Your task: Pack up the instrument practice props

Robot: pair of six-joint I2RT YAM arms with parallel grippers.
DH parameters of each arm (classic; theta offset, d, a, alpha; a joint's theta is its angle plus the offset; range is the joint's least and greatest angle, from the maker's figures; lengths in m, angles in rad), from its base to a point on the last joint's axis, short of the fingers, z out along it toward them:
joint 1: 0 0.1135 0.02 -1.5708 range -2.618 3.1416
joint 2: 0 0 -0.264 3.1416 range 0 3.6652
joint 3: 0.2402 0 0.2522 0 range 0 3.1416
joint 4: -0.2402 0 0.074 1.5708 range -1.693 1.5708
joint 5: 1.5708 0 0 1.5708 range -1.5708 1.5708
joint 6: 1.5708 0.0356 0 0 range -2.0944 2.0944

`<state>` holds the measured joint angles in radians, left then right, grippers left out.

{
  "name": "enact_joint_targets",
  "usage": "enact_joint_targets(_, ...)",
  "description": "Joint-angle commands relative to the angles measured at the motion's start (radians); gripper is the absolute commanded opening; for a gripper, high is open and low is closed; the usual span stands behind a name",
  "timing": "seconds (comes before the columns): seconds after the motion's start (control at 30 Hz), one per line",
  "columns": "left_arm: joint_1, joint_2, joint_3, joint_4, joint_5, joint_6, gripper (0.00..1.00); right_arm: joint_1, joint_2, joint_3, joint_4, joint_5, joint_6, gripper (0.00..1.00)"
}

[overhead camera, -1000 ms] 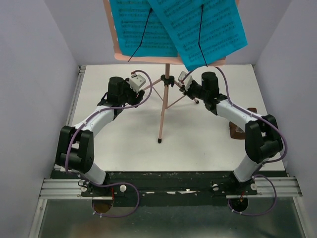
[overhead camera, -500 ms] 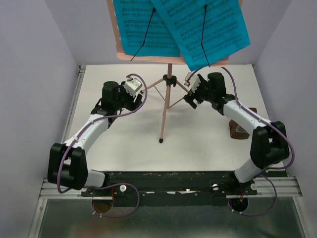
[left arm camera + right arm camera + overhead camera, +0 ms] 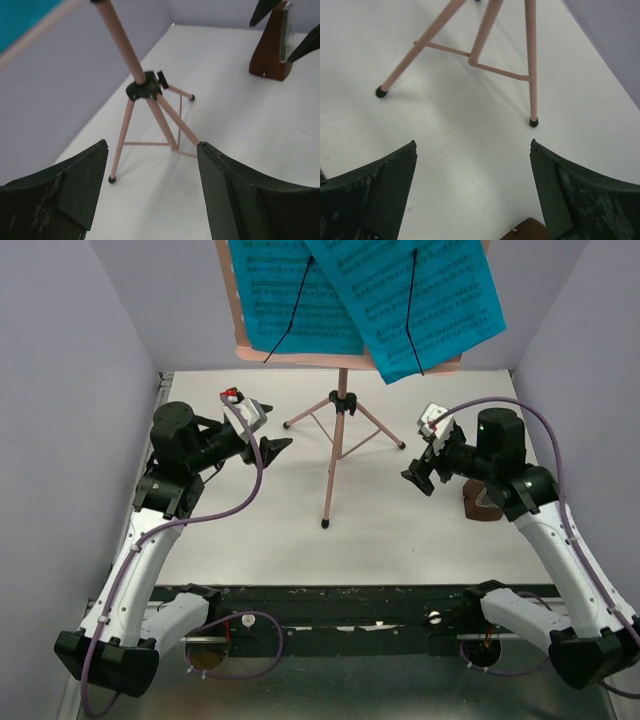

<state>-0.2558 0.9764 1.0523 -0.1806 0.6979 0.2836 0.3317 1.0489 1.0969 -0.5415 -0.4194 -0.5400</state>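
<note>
The salmon-pink music stand (image 3: 334,455) stands upright on its tripod at mid-table. Bright blue music sheets (image 3: 360,300) rest on its desk at the top of the overhead view. My left gripper (image 3: 277,444) hovers left of the pole, open and empty. In the left wrist view its jaws (image 3: 152,145) frame the tripod hub (image 3: 145,91) from a distance. My right gripper (image 3: 414,478) is open and empty to the right of the pole. The brown metronome (image 3: 482,503) stands just behind it, partly hidden by the arm. Its top (image 3: 530,233) shows at the bottom edge of the right wrist view, near the jaws (image 3: 472,145).
Lilac walls close in the white table (image 3: 250,530) on the left, right and back. The tripod's three feet spread over the middle, one foot (image 3: 533,122) ahead of my right jaws. A black rail (image 3: 340,600) runs along the near edge.
Both arms have drawn back from the stand's hub, the left one leftward and the right one rightward and nearer. The right jaws have gone from shut to open.
</note>
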Motion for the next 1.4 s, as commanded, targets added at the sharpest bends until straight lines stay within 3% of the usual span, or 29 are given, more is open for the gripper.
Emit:
enact_joint_targets(0.0, -0.023, 0.033, 0.201, 0.026, 0.221, -0.111, 0.81, -0.005, -0.110, 0.136, -0.343, -0.200, 0.069, 1.00)
enact_joint_targets(0.07, -0.040, 0.060, 0.253, 0.123, 0.267, -0.209, 0.81, -0.005, -0.130, 0.226, -0.386, -0.232, 0.092, 1.00)
enact_joint_targets(0.23, -0.106, 0.166, 0.304, 0.436, 0.258, -0.542, 0.83, -0.005, -0.054, 0.501, -0.295, -0.292, 0.141, 1.00)
enact_joint_targets(0.43, -0.187, 0.301, 0.391, 0.535, 0.163, -0.627, 0.85, -0.005, 0.118, 0.814, -0.166, -0.400, 0.271, 0.98)
enact_joint_targets(0.7, -0.227, 0.482, 0.560, 0.491, 0.034, -0.736, 0.85, -0.005, 0.233, 0.879, 0.098, -0.352, 0.446, 0.97)
enact_joint_targets(1.17, -0.243, 0.627, 0.647, 0.515, 0.003, -0.837, 0.84, -0.005, 0.310, 0.879, 0.163, -0.279, 0.436, 0.96)
enact_joint_targets(1.37, -0.255, 0.668, 0.687, 0.546, 0.018, -0.857, 0.77, -0.005, 0.342, 0.860, 0.190, -0.286, 0.457, 0.96)
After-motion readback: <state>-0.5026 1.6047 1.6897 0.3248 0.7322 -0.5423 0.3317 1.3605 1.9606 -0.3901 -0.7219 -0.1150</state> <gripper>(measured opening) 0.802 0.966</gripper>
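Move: The right page clip, lying over the right music sheet, is about 27 cm above my right hand, some 10 cm ahead and 5 cm to its left. From my left hand, that same clip is about 11 cm ahead, 26 cm to the right and 19 cm up. The left music sheet's middle lies roughly 11 cm ahead of my left hand, 6 cm to its right and 20 cm above; the stand's leg hub is about 11 cm ahead, 14 cm right and 8 cm below. I raise both open hands off the low side of the stand to the music sheets, backing away first and then coming forward again. My right climbs nearly 30 cm and drifts left towards the right page clip, its fingers tipping up to level; my left rises about 15 cm and crosses as far right, ending a little farther forward by the sheets' overlap, fingers swung more to the right. ##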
